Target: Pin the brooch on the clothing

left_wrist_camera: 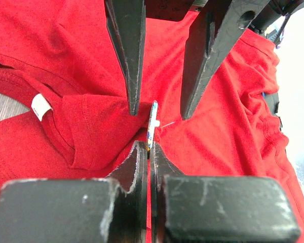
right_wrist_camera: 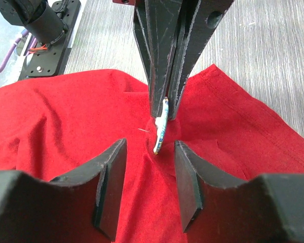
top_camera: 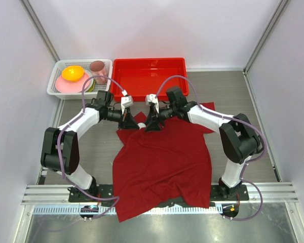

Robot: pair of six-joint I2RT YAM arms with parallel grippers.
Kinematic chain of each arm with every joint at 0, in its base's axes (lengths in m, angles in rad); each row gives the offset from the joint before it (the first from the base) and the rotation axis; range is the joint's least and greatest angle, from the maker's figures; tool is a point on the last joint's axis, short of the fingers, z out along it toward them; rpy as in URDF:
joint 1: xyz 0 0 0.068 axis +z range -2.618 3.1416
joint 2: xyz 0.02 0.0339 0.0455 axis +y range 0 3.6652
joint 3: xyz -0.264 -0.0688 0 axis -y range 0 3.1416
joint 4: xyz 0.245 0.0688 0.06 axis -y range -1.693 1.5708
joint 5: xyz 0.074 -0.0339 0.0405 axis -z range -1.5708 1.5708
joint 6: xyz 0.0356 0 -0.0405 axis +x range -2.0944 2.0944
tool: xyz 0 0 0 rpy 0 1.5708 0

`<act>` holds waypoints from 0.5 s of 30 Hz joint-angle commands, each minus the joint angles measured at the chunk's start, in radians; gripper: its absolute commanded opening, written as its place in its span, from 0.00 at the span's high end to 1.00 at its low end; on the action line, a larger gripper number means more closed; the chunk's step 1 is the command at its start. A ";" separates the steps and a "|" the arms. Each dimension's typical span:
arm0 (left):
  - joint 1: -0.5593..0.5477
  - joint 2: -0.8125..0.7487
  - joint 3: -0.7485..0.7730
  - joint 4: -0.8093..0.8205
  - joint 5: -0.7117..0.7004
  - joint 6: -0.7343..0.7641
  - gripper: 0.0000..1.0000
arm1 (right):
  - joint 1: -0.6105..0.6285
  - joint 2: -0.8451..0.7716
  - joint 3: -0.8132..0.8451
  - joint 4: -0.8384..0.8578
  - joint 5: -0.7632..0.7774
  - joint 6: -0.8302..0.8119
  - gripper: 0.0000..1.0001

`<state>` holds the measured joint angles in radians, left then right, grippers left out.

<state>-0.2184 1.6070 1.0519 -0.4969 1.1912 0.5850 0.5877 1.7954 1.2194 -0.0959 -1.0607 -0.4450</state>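
Observation:
The clothing, a dark red T-shirt (top_camera: 162, 162), lies spread on the table, its white neck label (left_wrist_camera: 40, 106) showing inside the collar. My left gripper (left_wrist_camera: 150, 147) is shut on the brooch (left_wrist_camera: 152, 126), which stands edge-on against a raised fold of the shirt, a thin pin (right_wrist_camera: 144, 130) sticking out beside it. My right gripper (right_wrist_camera: 150, 144) is open, its fingers (right_wrist_camera: 111, 187) straddling the brooch (right_wrist_camera: 161, 127) without touching it. In the top view both grippers meet tip to tip near the collar, left (top_camera: 127, 119) and right (top_camera: 153, 121), and the brooch shows as a small white spot there.
A bright red plastic tray (top_camera: 149, 76) stands behind the shirt. To its left, a white basket (top_camera: 58, 83) holds a yellow bowl (top_camera: 72, 73), a pink plate and a cup (top_camera: 98, 70). Grey wood-grain table (right_wrist_camera: 273, 50) shows beyond the shirt's edge.

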 commanded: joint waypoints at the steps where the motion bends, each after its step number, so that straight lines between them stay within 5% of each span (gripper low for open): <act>1: -0.004 0.008 0.042 -0.009 0.050 0.013 1.00 | 0.011 0.013 0.038 0.076 -0.025 0.032 0.55; 15: -0.006 0.019 0.057 -0.005 0.041 0.001 1.00 | 0.014 0.045 0.037 0.211 -0.024 0.184 0.80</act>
<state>-0.2203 1.6260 1.0771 -0.5018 1.1912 0.5842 0.5945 1.8400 1.2217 0.0113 -1.0683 -0.3363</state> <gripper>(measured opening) 0.024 0.227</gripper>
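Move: The brooch stands upright in the shut left fingertips, its middle about 2 cm to that hand's right and level with it. From the open right hand, which faces it, the brooch lies some 3 cm to the left and 1 cm ahead at about the same height. The collar tag lies roughly 10 cm ahead of the right hand, neither left nor right, some 5 cm below; the red tray's middle is about 20 cm ahead and 10 cm below. The right hand eases about 1 cm to its left with a slight forward drift, towards the left fingertips, its fingers pointing left and a little down, and closes its gap by about half so that the fingertips come in on the front and back sides of the brooch; they aren't fully shut, and a firm pinch can't be seen. The left hand holds nearly still without turning and keeps its shut grip on the brooch, with the cloth bunched up right beside it. ##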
